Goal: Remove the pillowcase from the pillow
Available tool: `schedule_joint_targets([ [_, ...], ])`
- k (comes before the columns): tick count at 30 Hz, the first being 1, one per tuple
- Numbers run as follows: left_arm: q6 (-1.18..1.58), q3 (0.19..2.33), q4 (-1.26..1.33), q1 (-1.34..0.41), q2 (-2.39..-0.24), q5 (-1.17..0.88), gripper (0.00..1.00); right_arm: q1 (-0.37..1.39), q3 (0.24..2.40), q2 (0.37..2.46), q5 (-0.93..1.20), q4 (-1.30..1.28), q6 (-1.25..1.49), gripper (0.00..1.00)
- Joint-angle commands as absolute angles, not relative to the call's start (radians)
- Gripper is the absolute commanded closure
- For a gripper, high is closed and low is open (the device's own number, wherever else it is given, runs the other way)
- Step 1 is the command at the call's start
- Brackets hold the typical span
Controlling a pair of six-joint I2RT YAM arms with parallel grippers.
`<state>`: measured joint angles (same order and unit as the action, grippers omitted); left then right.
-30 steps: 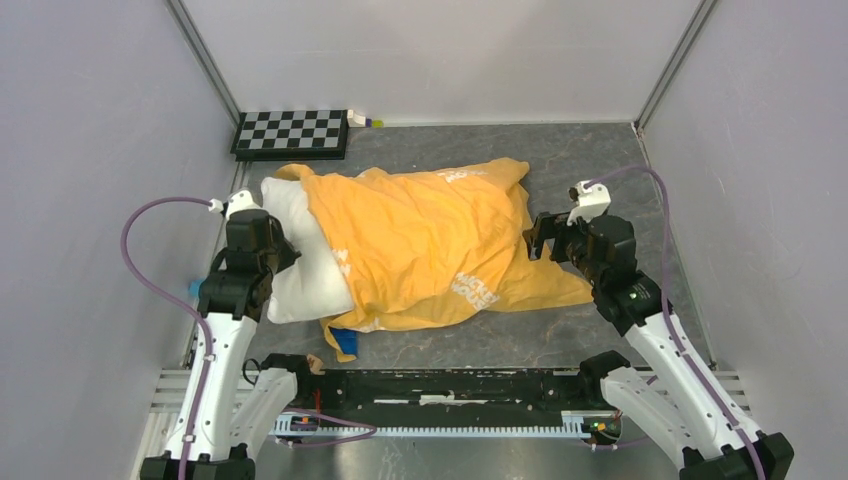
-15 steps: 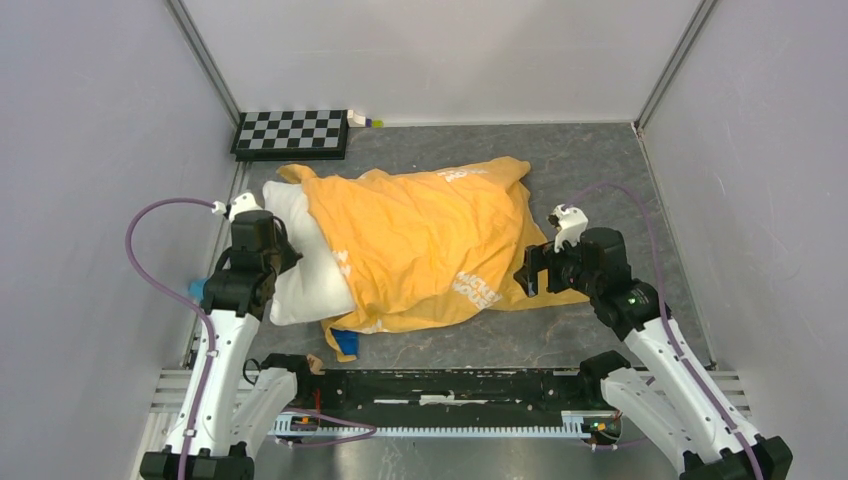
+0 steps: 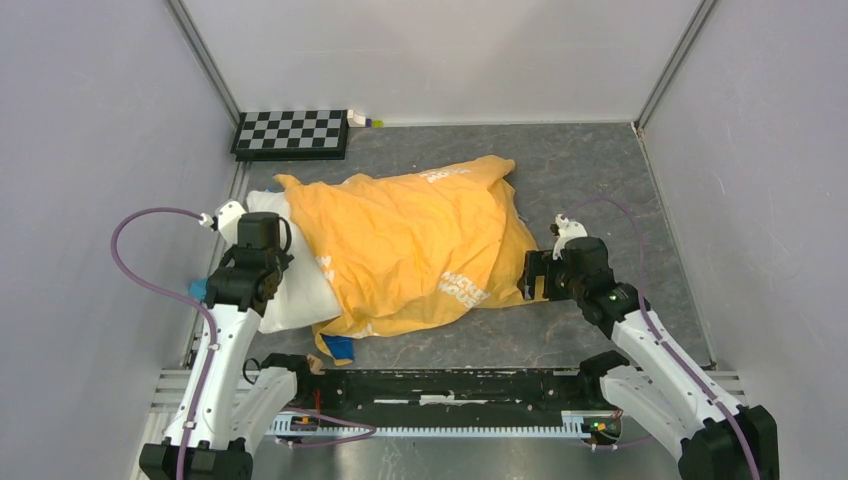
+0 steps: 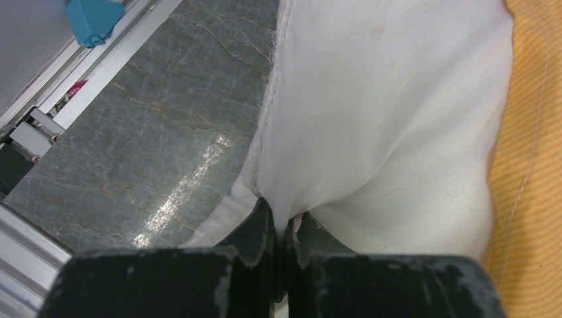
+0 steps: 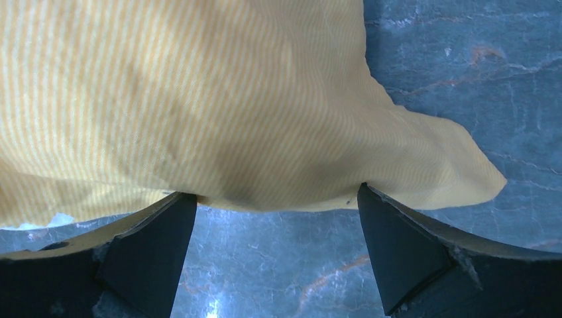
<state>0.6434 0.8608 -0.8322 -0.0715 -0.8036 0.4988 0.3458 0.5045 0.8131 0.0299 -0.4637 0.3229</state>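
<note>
The pillowcase [image 3: 410, 250], orange side up with white lettering, covers most of the pillow [image 3: 298, 288], whose white left end sticks out. A small blue corner [image 3: 340, 347] of the case shows at its near edge. My left gripper [image 3: 272, 268] is shut on a pinch of the pillow's white fabric [image 4: 384, 112]; the left gripper [image 4: 286, 222] has its jaws pressed together around it, and the orange pillowcase [image 4: 533, 165] lies just beyond. My right gripper [image 3: 530, 275] stands open at the case's right end. In the wrist view the right gripper [image 5: 276, 193] straddles the edge of the orange pillowcase [image 5: 199, 99].
A checkerboard [image 3: 291, 132] and a small white object [image 3: 362, 120] lie at the back left. A blue block [image 4: 93, 16] sits by the left rail. Grey walls close in left, right and back. A black rail [image 3: 440, 385] runs along the front.
My right gripper has come nearer and leftward down to the case's right end. The pillow and case have shifted left with my left gripper, and the case's right side has bunched in.
</note>
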Motion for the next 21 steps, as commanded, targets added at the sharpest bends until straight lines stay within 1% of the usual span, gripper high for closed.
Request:
schedule_joint_targets([
  [1,0.685,0.891,-0.796,-0.064,-0.792,0.68,0.96,0.346,0.46,0.824,0.115,-0.264,0.31,0.02],
  [6,0.784,0.921,-0.878,-0.063,-0.802,0.846,0.96,0.345,0.476,0.946,0.1,-0.232,0.266,0.02],
  [10,0.801,0.918,-0.885,-0.062,-0.805,0.824,0.96,0.346,0.453,1.01,0.188,-0.131,0.287,0.02],
  [11,0.8,0.916,-0.885,-0.063,-0.807,0.817,0.96,0.346,0.442,1.011,0.203,-0.102,0.298,0.04],
  [12,0.797,0.915,-0.885,-0.063,-0.81,0.812,0.96,0.345,0.437,1.011,0.204,-0.081,0.31,0.1],
  [13,0.794,0.914,-0.886,-0.063,-0.813,0.814,0.96,0.346,0.438,1.013,0.195,-0.074,0.315,0.26],
  [15,0.79,0.913,-0.887,-0.063,-0.815,0.817,0.96,0.344,0.45,1.007,0.144,-0.085,0.316,0.63],
  [16,0.791,0.913,-0.887,-0.063,-0.814,0.82,0.96,0.345,0.46,1.002,0.101,-0.104,0.316,0.74],
  [17,0.795,0.913,-0.891,-0.062,-0.812,0.828,0.96,0.345,0.47,0.995,0.058,-0.123,0.317,0.83],
  [19,0.812,0.92,-0.907,-0.063,-0.808,0.86,0.96,0.344,0.491,0.979,-0.049,-0.165,0.316,0.89],
  [21,0.832,0.926,-0.925,-0.063,-0.81,0.896,0.96,0.342,0.511,0.964,-0.203,-0.207,0.344,0.91],
])
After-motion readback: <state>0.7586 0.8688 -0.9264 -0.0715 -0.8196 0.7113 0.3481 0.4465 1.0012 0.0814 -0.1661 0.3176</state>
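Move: The cloth at the pillowcase's closed end, which the open right hand goes for, is about 2 cm ahead, 3 cm left and 4 cm below it. The case's loose near-right corner lies some 8 cm to that hand's right, 2 cm ahead, and its far-right corner about 21 cm ahead and 4 cm left. From the left hand, already gripping the white pillow, the case's mouth is level fore-and-aft, roughly 6 cm right and 8 cm lower. The right fingers close on a fold of the pillowcase's closed end and pinch it, after that hand slides about 3 cm left and 2 cm forward while sinking some 3 cm; once shut, it draws back right about a centimetre. The left hand keeps its grip on the pillow and pulls about 3 cm left and 2 cm back, turning roughly 10 degrees counter-clockwise. ##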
